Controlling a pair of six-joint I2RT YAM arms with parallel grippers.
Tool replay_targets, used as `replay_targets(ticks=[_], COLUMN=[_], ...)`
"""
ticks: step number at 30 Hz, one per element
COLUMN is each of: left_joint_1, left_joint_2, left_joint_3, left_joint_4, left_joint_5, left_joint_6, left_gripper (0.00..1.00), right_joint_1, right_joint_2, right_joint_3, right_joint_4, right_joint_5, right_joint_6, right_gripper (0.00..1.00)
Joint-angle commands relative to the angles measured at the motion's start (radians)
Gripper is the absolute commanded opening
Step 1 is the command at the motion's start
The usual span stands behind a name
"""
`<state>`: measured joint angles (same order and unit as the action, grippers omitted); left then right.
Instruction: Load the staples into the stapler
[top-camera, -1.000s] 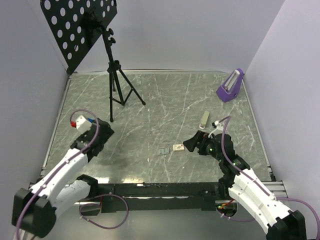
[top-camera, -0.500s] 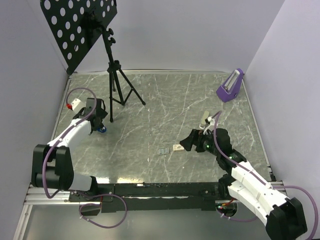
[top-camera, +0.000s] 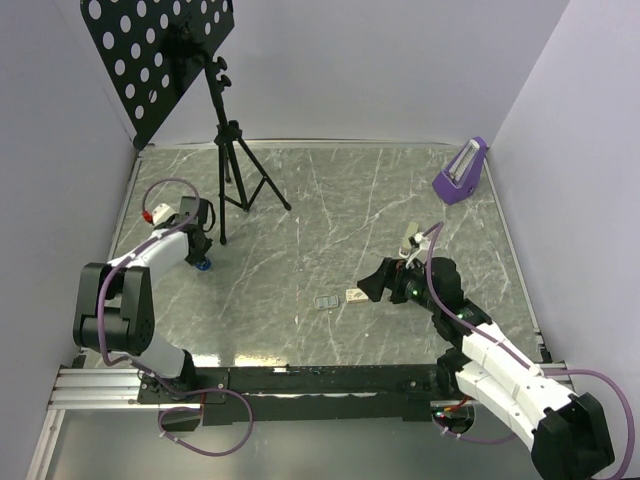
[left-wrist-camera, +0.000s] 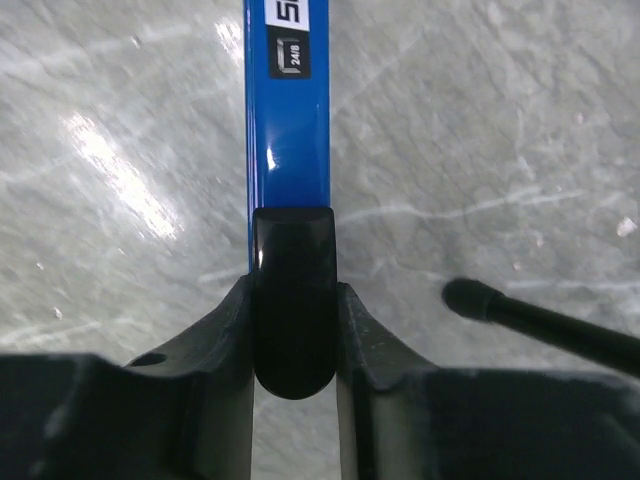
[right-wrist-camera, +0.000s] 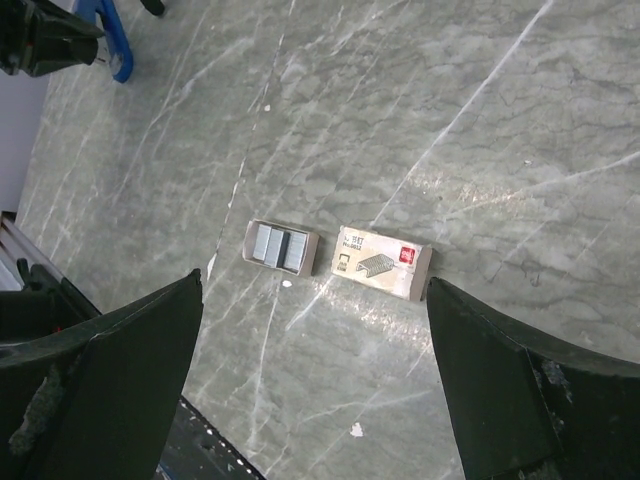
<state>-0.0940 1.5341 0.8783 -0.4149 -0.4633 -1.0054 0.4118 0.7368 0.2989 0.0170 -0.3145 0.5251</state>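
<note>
The blue stapler (left-wrist-camera: 290, 120) lies on the marble table at the far left, and its black rear end sits pinched between the fingers of my left gripper (left-wrist-camera: 292, 310), which is shut on it. From above, only the stapler's blue tip (top-camera: 203, 264) shows past the left gripper (top-camera: 197, 248). The staples are a small open tray of grey strips (right-wrist-camera: 280, 247) and a pale printed box (right-wrist-camera: 383, 262), side by side at table centre (top-camera: 325, 301). My right gripper (right-wrist-camera: 315, 300) hangs open just above them, touching neither.
A black music stand on a tripod (top-camera: 232, 150) stands close behind the left gripper, with one rubber foot (left-wrist-camera: 475, 298) just right of the stapler. A purple object (top-camera: 461, 172) sits at the back right. A small white piece (top-camera: 408, 238) lies behind the right arm.
My left arm came down over the stapler and its jaws closed on the stapler's black end. The right gripper stayed almost still by the staples.
</note>
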Motion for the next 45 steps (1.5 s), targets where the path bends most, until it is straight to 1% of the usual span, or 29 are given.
replay_targets(ticks=[1,5,6,9,10,13,15,16,18,19,22,23,25,28,32,33,36,40,41,43,45], left_joint_1=[-0.065,-0.18,-0.24,-0.335,-0.354,-0.42,-0.458,-0.466,-0.478,-0.48,-0.478,-0.48,-0.478,-0.478,-0.48,-0.48,-0.487,-0.513,-0.521,-0.527,-0.53], left_joint_2=[-0.044,-0.069,-0.072,-0.088,-0.101,-0.136,-0.15,-0.153,-0.152,-0.15,-0.137,-0.131,-0.108,-0.085,-0.055,-0.045,0.006,0.026,0.017,0.002,-0.046], left_joint_3=[0.008,0.011,0.013,0.001,-0.007,-0.041,-0.051,-0.052,-0.045,-0.042,-0.036,-0.036,-0.038,-0.058,-0.102,-0.104,-0.062,0.016,0.036,0.054,0.062], left_joint_4=[-0.087,-0.185,-0.223,-0.278,-0.3,-0.309,-0.305,-0.288,-0.26,-0.227,-0.162,-0.119,-0.085,-0.003,0.16,0.238,0.31,0.314,0.312,0.268,0.234], left_joint_5=[0.078,0.087,0.086,0.11,0.127,0.173,0.195,0.202,0.216,0.228,0.247,0.258,0.299,0.368,0.438,0.454,0.492,0.482,0.479,0.466,0.466], left_joint_6=[-0.021,-0.073,-0.091,-0.191,-0.246,-0.349,-0.392,-0.394,-0.374,-0.366,-0.331,-0.323,-0.302,-0.288,-0.3,-0.303,-0.286,-0.202,-0.156,-0.112,-0.03], left_gripper=[0.14,0.14,0.14,0.14,0.14,0.16,0.22,0.32,0.45,0.55,0.68,0.7,0.75,0.77,0.78,0.78,0.81,0.88,0.89,0.94,0.98], right_joint_1=[0.001,0.001,-0.001,-0.001,0.001,0.001,0.001,0.001,-0.001,-0.001,-0.001,0.001,0.001,0.001,0.001,0.001,0.001,0.001,0.001,0.002,0.002], right_joint_2=[-0.033,-0.045,-0.048,-0.068,-0.071,-0.089,-0.094,-0.093,-0.089,-0.086,-0.086,-0.088,-0.096,-0.105,-0.112,-0.114,-0.119,-0.137,-0.142,-0.155,-0.171], right_joint_3=[-0.017,-0.024,-0.029,-0.038,-0.037,-0.044,-0.04,-0.04,-0.035,-0.034,-0.03,-0.029,-0.029,-0.04,-0.05,-0.05,-0.04,-0.029,-0.029,-0.032,-0.035], right_joint_4=[0.061,0.067,0.067,0.067,0.066,0.064,0.054,0.052,0.047,0.047,0.044,0.041,0.035,0.028,0.014,0.009,-0.011,-0.038,-0.038,-0.034,-0.026], right_joint_5=[0.015,0.012,0.012,0.012,0.009,0.011,0.018,0.02,0.023,0.023,0.026,0.034,0.054,0.075,0.087,0.089,0.092,0.103,0.1,0.092,0.071], right_joint_6=[-0.031,-0.051,-0.056,-0.06,-0.062,-0.063,-0.071,-0.071,-0.074,-0.073,-0.073,-0.074,-0.068,-0.056,-0.043,-0.043,-0.05,-0.069,-0.071,-0.085,-0.099], right_gripper=[1.0,1.0,0.99,1.0,1.0,1.0,1.0,1.0,1.0,1.0,1.0,1.0,1.0,1.0,1.0,0.99,0.99,1.0,1.0,1.0,0.99])
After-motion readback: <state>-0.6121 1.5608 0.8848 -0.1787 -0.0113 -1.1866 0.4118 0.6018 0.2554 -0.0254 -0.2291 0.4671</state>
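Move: The left fingers already hold the stapler by its black end, low over the table. From this hand the open tray of staples lies about 36 cm to the right and 13 cm back, some 3 cm lower. The staple box is just beyond the tray, 43 cm right and 12 cm back. A tripod foot stands 6 cm right and 3 cm ahead. From the right hand the tray is some 9 cm left, 1 cm back and 9 cm below. Bring the left gripper, still gripping the stapler's black end, right about 15 cm and back some 9 cm towards the tray of staples, staying low and turning clockwise. Then open the fingers wide to let go, and carry on right and somewhat forward by the stapler, left side dipping some 30 degrees in all and the hand rising at the last. ##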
